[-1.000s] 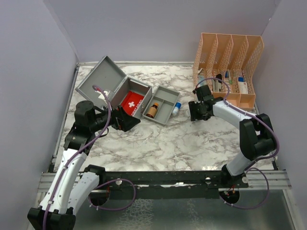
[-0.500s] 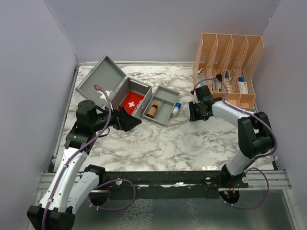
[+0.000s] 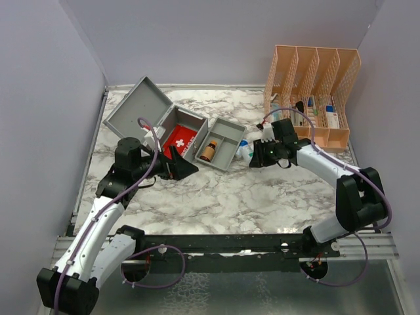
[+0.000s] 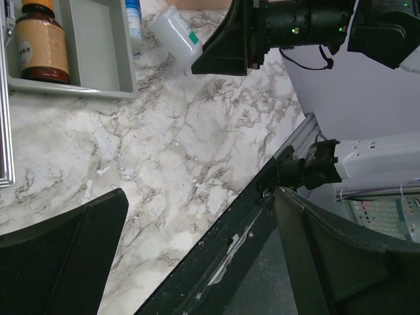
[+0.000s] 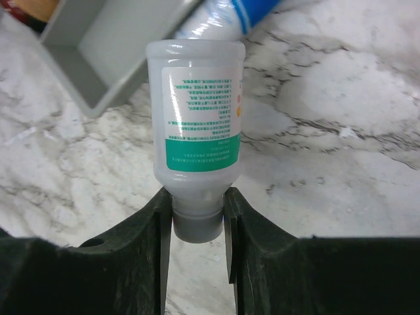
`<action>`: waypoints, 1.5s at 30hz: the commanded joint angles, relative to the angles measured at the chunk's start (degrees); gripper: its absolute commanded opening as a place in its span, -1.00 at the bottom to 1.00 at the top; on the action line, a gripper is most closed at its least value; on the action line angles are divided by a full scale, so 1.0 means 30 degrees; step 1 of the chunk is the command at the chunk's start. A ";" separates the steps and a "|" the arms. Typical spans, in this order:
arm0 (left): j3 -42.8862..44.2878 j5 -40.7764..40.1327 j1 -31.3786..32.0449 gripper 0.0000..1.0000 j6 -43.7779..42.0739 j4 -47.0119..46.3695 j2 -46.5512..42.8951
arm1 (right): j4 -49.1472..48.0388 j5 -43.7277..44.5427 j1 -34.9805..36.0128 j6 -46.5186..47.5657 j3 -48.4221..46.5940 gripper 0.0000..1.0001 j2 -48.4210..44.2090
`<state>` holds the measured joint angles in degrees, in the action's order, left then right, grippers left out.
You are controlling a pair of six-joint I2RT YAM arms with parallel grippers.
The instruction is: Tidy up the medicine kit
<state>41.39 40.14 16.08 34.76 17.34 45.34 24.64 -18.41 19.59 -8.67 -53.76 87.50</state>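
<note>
The medicine kit (image 3: 154, 118) stands open at the back left, a red pouch (image 3: 180, 141) inside it. Its grey divided tray (image 3: 226, 141) lies beside it and holds a brown bottle (image 3: 209, 151). My right gripper (image 5: 199, 216) is shut on the neck of a white bottle with a green label (image 5: 200, 118), just right of the tray's corner (image 5: 98, 46). A blue-banded tube (image 5: 223, 16) lies on the marble against the tray. My left gripper (image 3: 184, 165) hangs open in front of the kit, with nothing between its fingers (image 4: 79, 236).
A peach slotted organizer (image 3: 315, 85) with boxes in its slots stands at the back right. The black rail (image 3: 230, 243) runs along the near table edge. Purple walls close in the back and both sides.
My right gripper has closed on the white bottle and lifted it a little. The left arm has shifted a little right and forward, still open.
</note>
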 commanded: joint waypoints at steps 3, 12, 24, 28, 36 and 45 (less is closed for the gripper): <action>-0.0583 -0.1583 0.1208 0.93 0.1766 -0.1263 0.0514 | -0.2047 -0.5342 0.1113 0.0465 0.0265 -0.87 -0.1253; -0.1957 -0.3125 0.3652 0.94 0.6424 -0.3273 0.1110 | -0.2937 -0.8778 0.5794 0.2498 0.0401 -0.88 -0.3025; -0.3282 -0.3043 0.4075 0.45 0.9662 -0.4469 0.0674 | -0.2466 -1.0335 0.7195 0.3716 0.0436 -0.87 -0.4177; -0.3741 -0.2876 0.4082 0.36 1.0666 -0.5358 0.0584 | -0.2242 -1.0204 0.7267 0.3935 0.0414 -0.87 -0.4222; -0.4130 -0.2374 0.4075 0.45 1.1333 -0.6111 0.0809 | -0.2274 -1.0650 0.7318 0.4024 0.0380 -0.87 -0.4273; -0.4291 -0.1179 0.4191 -0.18 1.1245 -0.6880 0.0837 | -0.2355 -1.0180 0.7414 0.3689 0.0226 -0.87 -0.4134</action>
<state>28.95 33.01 28.23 68.86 -0.49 48.03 19.51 -47.79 41.32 2.50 -52.86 76.42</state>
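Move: The white bottle, already held by its cap in the right fingers, is about 23 cm to the left hand's right, 10 cm ahead and 17 cm below. From the right hand, the left gripper is some 27 cm left, 8 cm back and 17 cm above; the blue-capped bottle is about 6 cm left, 5 cm ahead and 5 cm below, and the grey tray 14 cm left and 6 cm ahead, 5 cm below. Right hand lifts the bottle some 20 cm back-left to the left hand, which dips rightward and pinches its base. ##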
